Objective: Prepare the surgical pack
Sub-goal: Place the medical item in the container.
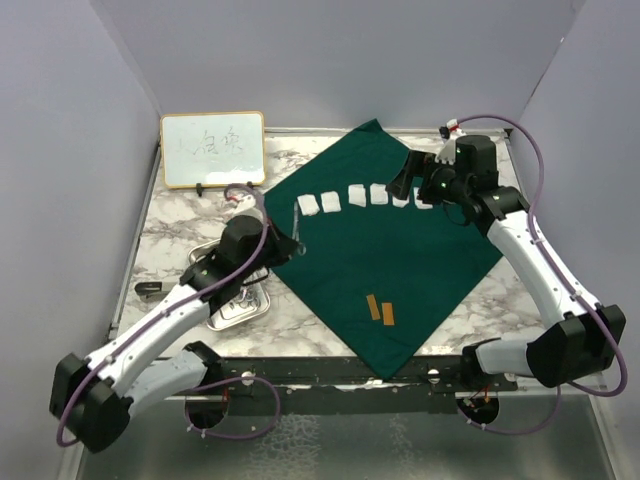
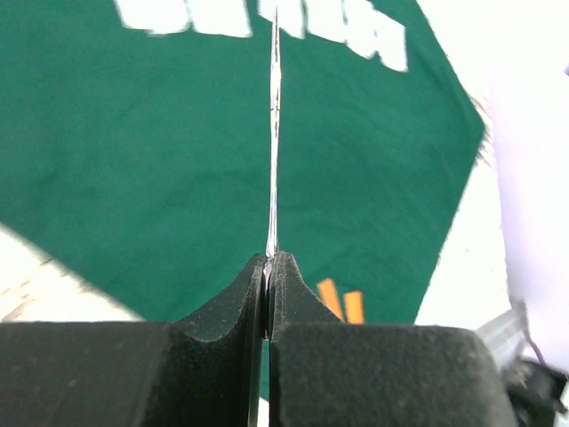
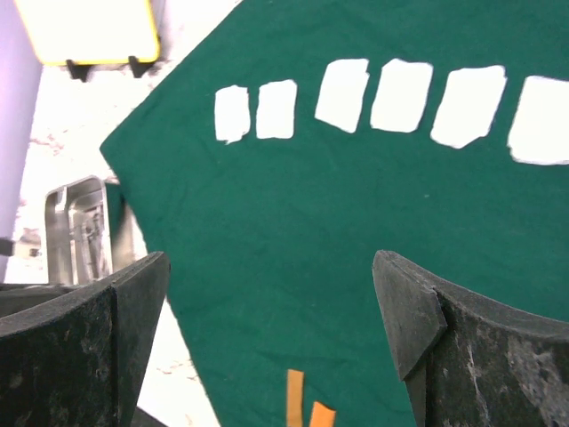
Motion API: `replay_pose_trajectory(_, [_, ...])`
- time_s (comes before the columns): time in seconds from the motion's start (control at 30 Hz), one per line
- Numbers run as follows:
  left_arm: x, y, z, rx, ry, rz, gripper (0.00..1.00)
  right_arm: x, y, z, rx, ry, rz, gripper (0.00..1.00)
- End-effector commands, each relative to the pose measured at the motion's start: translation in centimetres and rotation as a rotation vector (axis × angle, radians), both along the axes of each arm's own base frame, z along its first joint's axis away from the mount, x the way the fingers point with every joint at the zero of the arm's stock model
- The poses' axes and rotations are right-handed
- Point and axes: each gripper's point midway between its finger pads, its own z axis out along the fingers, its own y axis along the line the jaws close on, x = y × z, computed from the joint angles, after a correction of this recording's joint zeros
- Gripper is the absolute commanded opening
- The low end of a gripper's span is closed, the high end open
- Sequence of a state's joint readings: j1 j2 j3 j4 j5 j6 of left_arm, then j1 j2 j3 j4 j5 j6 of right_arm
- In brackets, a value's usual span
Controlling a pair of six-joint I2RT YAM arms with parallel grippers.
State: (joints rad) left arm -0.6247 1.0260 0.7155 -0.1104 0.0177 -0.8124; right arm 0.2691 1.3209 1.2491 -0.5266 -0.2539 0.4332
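The dark green drape [image 1: 390,260] lies spread as a diamond on the marble table. Several white gauze squares [image 1: 356,196] sit in a row across its far half. At the drape's left corner, my left gripper [image 1: 288,243] is shut on a thin silver instrument [image 2: 274,133] that sticks out edge-on over the cloth from the gripper [image 2: 268,262]. My right gripper [image 1: 400,188] hovers above the right end of the gauze row. In its wrist view it [image 3: 271,302] is open, with nothing between its fingers, and the drape [image 3: 293,231], gauze and two orange strips in view below. The small steel tray [image 1: 258,308] lies under the left arm.
Two orange strips [image 1: 378,310] lie on the near part of the drape. A wood-framed whiteboard [image 1: 212,148] stands at the back left. A small dark object [image 1: 148,289] lies near the table's left edge. Purple walls enclose the table on three sides.
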Motion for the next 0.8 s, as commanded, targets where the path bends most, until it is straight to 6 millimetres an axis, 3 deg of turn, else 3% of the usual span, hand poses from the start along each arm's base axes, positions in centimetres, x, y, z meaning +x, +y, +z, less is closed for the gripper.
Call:
replay_pose_trajectory(0.0, [-2.0, 10.3, -4.6, 0.240, 0.132, 0.426, 0.00, 0.9, -1.9, -0.5, -0.118, -0.052, -0.044, 1.00])
replay_pose_trajectory(0.13, [-4.2, 14.4, -5.6, 0.317, 0.180, 0.573, 0.00, 0.7, -2.2, -1.0, -0.133, -0.050, -0.045, 1.00])
replay_pose_trajectory(0.23, [-5.1, 15.9, -6.9, 0.370, 0.221, 0.618, 0.00, 0.6, -2.3, -1.2, -0.136, -0.055, -0.044, 1.00])
replay_pose_trajectory(0.5, [-5.3, 16.1, -10.4, 0.369, 0.322, 0.558, 0.00, 0.1, -2.7, -2.1, -0.159, -0.040, -0.052, 1.00])
replay_pose_trajectory(0.77, [-4.6, 14.6, -11.1, 0.234, 0.326, 0.477, 0.00, -0.2, -2.6, -2.7, -0.153, -0.029, -0.046, 1.00])
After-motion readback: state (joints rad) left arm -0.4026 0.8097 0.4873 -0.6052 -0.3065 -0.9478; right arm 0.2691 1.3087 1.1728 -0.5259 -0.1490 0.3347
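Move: The metal tray that serves as the container lies about 17 cm to the left of the left hand, some 2 cm back and roughly 19 cm below. That hand already holds the scissor-like medical item. The nearest gauze pad is about 22 cm ahead and 6 cm right of the hand, and a black-handled tool lies some 19 cm left of the tray and about 2 cm nearer the base. From the empty right hand the tray is about 57 cm left and 11 cm back. Sweep the left gripper about 16 cm left off the green cloth, sinking some 12 cm on the way and drawing back slightly, to bring the held item down towards the tray. Turn the wrist some 30 degrees counter-clockwise, tip the fingers further down, and keep them shut on the item. Let the open right hand sink about 3 cm, easing a little right. ##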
